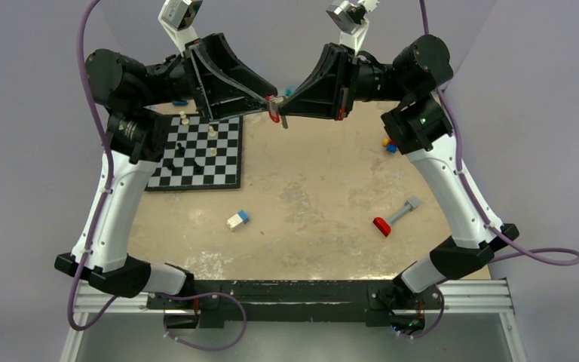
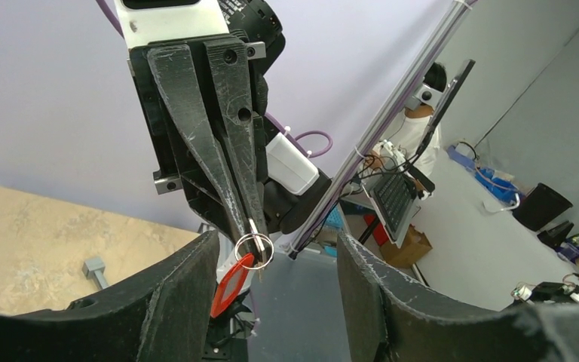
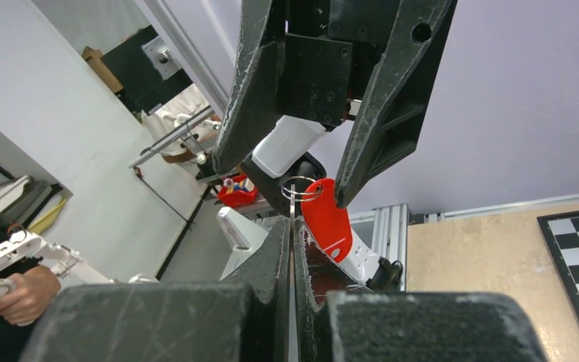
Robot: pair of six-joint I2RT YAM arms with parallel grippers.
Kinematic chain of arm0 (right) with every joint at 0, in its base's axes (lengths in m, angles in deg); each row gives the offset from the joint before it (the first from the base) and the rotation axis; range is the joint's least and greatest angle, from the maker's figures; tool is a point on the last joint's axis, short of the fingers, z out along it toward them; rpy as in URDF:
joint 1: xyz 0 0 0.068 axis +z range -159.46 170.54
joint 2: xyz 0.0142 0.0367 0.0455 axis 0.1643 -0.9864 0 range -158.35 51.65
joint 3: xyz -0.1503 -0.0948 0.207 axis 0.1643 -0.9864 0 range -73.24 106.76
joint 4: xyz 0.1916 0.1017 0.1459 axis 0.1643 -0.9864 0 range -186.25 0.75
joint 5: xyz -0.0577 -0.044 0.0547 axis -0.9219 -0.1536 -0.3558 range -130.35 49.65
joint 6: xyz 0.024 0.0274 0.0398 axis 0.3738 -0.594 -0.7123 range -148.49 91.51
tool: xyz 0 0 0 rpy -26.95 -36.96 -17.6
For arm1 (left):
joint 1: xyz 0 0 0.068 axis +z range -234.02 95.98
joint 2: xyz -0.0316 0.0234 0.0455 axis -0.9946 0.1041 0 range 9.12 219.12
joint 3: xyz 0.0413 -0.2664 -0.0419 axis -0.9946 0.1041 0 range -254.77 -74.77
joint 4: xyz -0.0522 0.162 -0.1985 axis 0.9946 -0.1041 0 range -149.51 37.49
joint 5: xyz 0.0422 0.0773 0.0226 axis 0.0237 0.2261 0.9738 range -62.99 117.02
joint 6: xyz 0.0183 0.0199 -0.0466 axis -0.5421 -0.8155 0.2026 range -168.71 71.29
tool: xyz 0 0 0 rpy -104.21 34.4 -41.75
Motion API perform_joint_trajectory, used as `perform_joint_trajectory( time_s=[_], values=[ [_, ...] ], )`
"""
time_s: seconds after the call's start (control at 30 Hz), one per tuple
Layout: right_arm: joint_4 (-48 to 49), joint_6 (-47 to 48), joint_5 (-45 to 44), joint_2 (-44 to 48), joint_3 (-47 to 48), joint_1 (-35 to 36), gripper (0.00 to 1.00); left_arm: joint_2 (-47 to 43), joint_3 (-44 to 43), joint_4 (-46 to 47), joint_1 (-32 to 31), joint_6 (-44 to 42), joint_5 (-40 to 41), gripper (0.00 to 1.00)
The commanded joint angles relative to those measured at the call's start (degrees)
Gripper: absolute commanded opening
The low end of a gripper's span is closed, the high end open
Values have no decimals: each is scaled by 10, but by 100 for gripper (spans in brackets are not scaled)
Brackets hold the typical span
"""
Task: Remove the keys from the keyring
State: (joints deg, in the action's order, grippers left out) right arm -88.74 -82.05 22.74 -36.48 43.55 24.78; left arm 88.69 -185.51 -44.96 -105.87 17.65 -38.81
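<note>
Both arms are raised above the table's far side, gripper tips meeting. My right gripper (image 3: 292, 226) is shut on the thin blade of a silver key (image 3: 292, 207). The wire keyring (image 3: 301, 188) sits at that key's top, and a red-headed key (image 3: 328, 219) hangs from it. In the left wrist view the keyring (image 2: 254, 249) and the red-headed key (image 2: 230, 286) hang below the right gripper's shut fingers (image 2: 226, 166). My left gripper (image 2: 275, 249) is open, its fingers on either side of the ring without touching it. From above, the red-headed key (image 1: 274, 109) shows between the two tips.
A chessboard (image 1: 200, 154) with several pieces lies at the back left. A blue and white block (image 1: 237, 219) sits mid-table. A red and grey piece (image 1: 396, 216) lies to the right, and small coloured blocks (image 1: 388, 143) lie near the right arm.
</note>
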Motion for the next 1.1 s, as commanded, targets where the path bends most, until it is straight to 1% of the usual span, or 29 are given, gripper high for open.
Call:
perform_joint_trajectory(
  time_s=[0.0, 0.2, 0.47, 0.8, 0.9, 1.07],
  values=[
    [6, -3, -13, 6, 16, 5, 0, -11, 0, -7, -9, -18, -4, 61],
    [5, -1, -17, 6, 16, 6, 0, -13, -2, -16, -11, -23, -3, 57],
    [5, 3, -22, 8, 12, 8, 0, -19, -4, -30, -12, -33, -1, 47],
    [-2, 9, -26, 13, 6, 11, 0, -22, -4, -44, -12, -40, 3, 37],
    [-4, 14, -27, 15, 6, 12, 0, -22, -4, -47, -12, -42, 4, 32],
    [-17, 18, -30, 16, 6, 12, 0, -24, -5, -50, -12, -43, 6, 30]
  ],
)
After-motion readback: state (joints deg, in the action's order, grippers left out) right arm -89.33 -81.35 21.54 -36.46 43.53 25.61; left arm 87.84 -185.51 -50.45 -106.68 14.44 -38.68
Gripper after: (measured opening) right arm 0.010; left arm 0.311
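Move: The red key hangs from the keyring just beyond the left hand's open fingertips: about 1 cm farther out, 1 cm to the right and 2 cm below. The ring sits about 1 cm ahead, 2 cm right and level with the hand; the grey key, pinched by the right hand, is level and some 3 cm to the right. From the right hand, the red key lies about 3 cm left, 1 cm ahead and 1 cm below. The left front finger comes up against the hanging red key and pushes it back towards the base as the fingers close from well open to about half that gap, still short of shut. The left hand otherwise barely travels, sinking roughly half a centimetre, while the right keeps its pinch on the grey key, holding the ring steady in place. ##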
